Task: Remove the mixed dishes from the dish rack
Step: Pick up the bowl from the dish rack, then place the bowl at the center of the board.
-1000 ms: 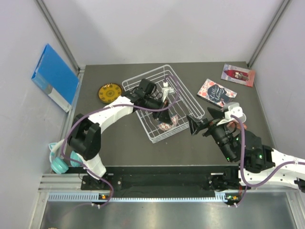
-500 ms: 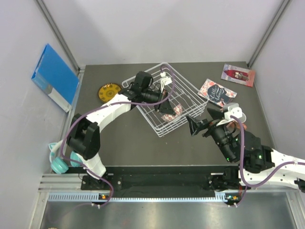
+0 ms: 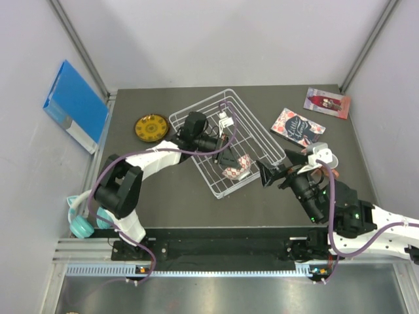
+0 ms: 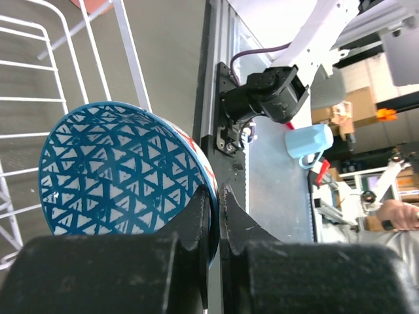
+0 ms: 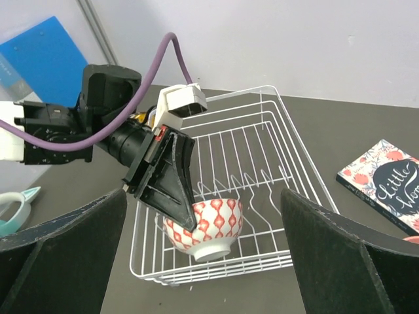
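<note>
A small patterned bowl (image 3: 236, 169), red and white outside (image 5: 213, 226) and blue triangles inside (image 4: 111, 176), is tilted at the near end of the white wire dish rack (image 3: 259, 124). My left gripper (image 3: 229, 159) reaches into the rack and is shut on the bowl's rim, one finger inside and one outside (image 4: 216, 194). The right gripper (image 3: 280, 167) hovers just right of the rack's near corner, open and empty, facing the bowl (image 5: 203, 193). An amber plate (image 3: 151, 127) lies on the table left of the rack.
A blue folder (image 3: 75, 104) leans on the left wall. Two printed booklets (image 3: 298, 125) (image 3: 327, 102) lie at the right rear. A teal cup (image 3: 82, 221) sits off the table's near left corner. The rack's plate slots (image 5: 288, 190) stand beside the bowl.
The left gripper drew the bowl toward the far right, dragging the rack with it, then came back nearer; the rack now sits slightly right of where it began. The right arm stayed put.
</note>
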You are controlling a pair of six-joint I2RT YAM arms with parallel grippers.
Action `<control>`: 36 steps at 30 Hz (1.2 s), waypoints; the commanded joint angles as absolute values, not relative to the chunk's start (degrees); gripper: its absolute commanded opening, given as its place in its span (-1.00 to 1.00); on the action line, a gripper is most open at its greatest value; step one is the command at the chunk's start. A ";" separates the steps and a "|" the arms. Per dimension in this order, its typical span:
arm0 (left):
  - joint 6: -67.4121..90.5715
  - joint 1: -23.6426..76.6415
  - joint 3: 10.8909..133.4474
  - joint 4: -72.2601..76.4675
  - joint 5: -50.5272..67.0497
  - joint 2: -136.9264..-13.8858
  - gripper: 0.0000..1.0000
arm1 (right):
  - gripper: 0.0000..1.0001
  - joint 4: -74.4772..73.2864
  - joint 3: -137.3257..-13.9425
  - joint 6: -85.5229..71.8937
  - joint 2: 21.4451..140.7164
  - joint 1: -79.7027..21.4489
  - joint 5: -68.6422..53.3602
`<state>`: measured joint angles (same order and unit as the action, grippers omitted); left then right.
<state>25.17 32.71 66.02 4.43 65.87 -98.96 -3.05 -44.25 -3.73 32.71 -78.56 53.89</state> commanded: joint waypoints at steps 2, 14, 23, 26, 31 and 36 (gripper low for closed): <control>34.60 32.26 63.46 22.63 70.93 -99.41 -1.00 | 1.00 -2.81 -44.03 -4.92 31.38 -78.05 54.67; 31.57 29.70 85.40 10.49 68.83 -88.69 -1.00 | 0.99 -3.69 -45.17 -7.03 31.72 -77.87 59.31; -7.81 44.72 88.71 -34.71 22.47 -82.37 -1.00 | 0.99 -20.18 -60.89 -19.33 40.42 -73.57 64.43; -11.06 49.72 79.30 -32.00 11.13 -76.41 -1.00 | 0.99 -25.55 -67.57 -22.23 42.62 -68.66 60.41; -23.53 62.03 64.36 -23.74 -7.09 -65.32 -1.00 | 0.99 -34.35 -79.25 -24.35 49.55 -61.01 49.94; -32.23 70.74 60.65 -21.37 -17.65 -61.35 -1.00 | 0.99 -40.77 -83.58 -24.96 57.12 -48.01 24.74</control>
<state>-19.97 66.43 60.49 -31.35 -2.52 -67.02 -32.29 -81.14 -23.29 50.96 -55.46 46.35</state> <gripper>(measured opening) 0.061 0.996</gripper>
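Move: My left hand already has the bowl pinched by its rim; the bowl's middle is roughly 4 cm right, 2 cm ahead and 3 cm below. The rack's near corner lies some 10 cm back and 3 cm left, the rack's middle about 12 cm ahead, neither left nor right. The yellow plate is about 17 cm ahead and 28 cm left. From my right hand, the bowl is about 10 cm ahead, 8 cm left and well below. Keeping the rim pinched, I swing my left hand steeply up about 20 cm to lift the bowl out, then back towards myself and down again nearly to the starting height, ending some 8 cm back and 5 cm left. On the way I roll the wrist about 60 degrees and tip the fingers down. Late on, my empty, open right hand rises about 10 cm, easing forward and right, away from the bowl. ##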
